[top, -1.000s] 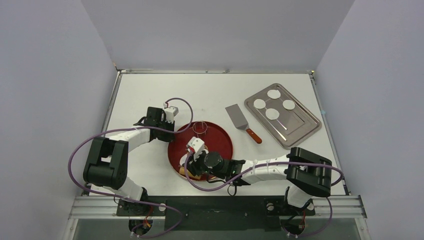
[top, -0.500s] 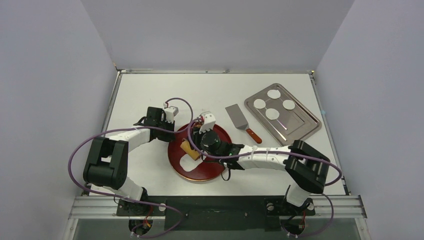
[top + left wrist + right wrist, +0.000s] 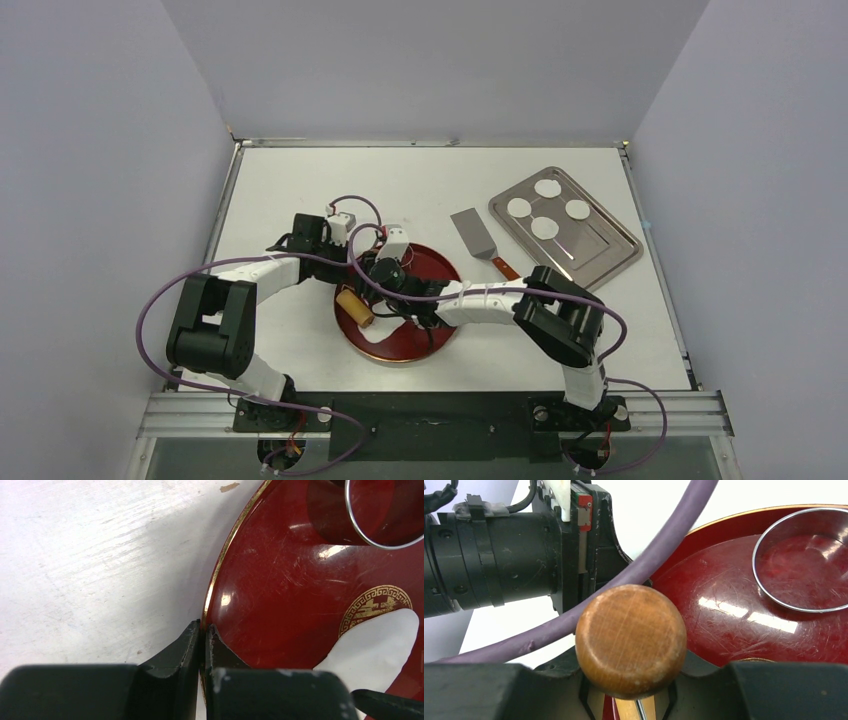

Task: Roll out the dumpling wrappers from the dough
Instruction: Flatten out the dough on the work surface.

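Observation:
My left gripper is shut on the gold rim of the red plate, at the plate's left edge. A flattened white sheet of dough lies on the plate over its gold emblem. In the top view most of this dough shows in front of the right arm. My right gripper is shut on a wooden rolling pin, which lies across the plate's left side. Several round white dumpling wrappers rest on the steel tray at the back right.
A metal ring cutter stands on the far part of the plate. A spatula lies between the plate and the tray. The left arm's wrist and a purple cable are close behind the rolling pin.
The right arm has swept the rolling pin from the plate's near side across it towards the far left. The left gripper has stayed on the rim.

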### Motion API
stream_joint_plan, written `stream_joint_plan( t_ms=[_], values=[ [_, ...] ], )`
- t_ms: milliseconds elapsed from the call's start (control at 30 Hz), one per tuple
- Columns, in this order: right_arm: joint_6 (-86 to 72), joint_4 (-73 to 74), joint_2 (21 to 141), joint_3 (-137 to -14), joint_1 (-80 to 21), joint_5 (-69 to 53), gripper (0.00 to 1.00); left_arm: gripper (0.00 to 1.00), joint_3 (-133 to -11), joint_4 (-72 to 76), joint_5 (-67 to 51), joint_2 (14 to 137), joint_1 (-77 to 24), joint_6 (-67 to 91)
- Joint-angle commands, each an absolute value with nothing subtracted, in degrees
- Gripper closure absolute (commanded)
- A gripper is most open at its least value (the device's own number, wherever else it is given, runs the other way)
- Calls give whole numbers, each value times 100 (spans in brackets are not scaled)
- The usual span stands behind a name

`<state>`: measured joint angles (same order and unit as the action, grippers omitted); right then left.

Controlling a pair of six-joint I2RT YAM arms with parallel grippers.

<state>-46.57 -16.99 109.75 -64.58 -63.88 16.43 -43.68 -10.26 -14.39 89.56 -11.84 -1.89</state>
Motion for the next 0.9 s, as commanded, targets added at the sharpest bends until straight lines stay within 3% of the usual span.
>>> stream_joint_plan(
  t_ms=[0,233,633,867],
  values=[
    [-4614,-755,11556,-6675,-6579,1410,100,100,-4414,-868,-1365,8916,-1146,-245],
    [-4410,-725,11528,-6965,-6627,1091,100,100,-4408,-856,-1353,8911,-1147,-242],
    [-3845,-708,9446,-6508,-6521,1439,100,100,-4397,-853,-1356,8872,-1143,-242],
    [-4210,-820,9765,-6049,-6304,1727,100,100,-4394,-852,-1358,8876,-1144,-254]
  ],
)
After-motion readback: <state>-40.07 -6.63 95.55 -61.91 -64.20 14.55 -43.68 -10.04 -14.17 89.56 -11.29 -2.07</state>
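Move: The dough sheet lies about 6 cm to the right of the right hand and 3 cm back, some 8 cm lower; this hand already holds the roller's handle, with the roller down on the plate off the dough's left edge. The cutter ring stands roughly 10 cm ahead of the hand and 8 cm right. From the left hand, closed on the plate's left rim, the dough is about 9 cm back and 9 cm right. Keeping its grip on the handle, the right hand finishes the stroke with about 1.5 cm more to the left, then lifts the roller some 6 cm and swings it back to the right by about 5 cm and towards its base by about 3 cm, easing slightly forward again at the very end as it comes over the dough. The left hand keeps pinching the plate's rim and is carried less than 1 cm left during the stroke, then settles about halfway back. ##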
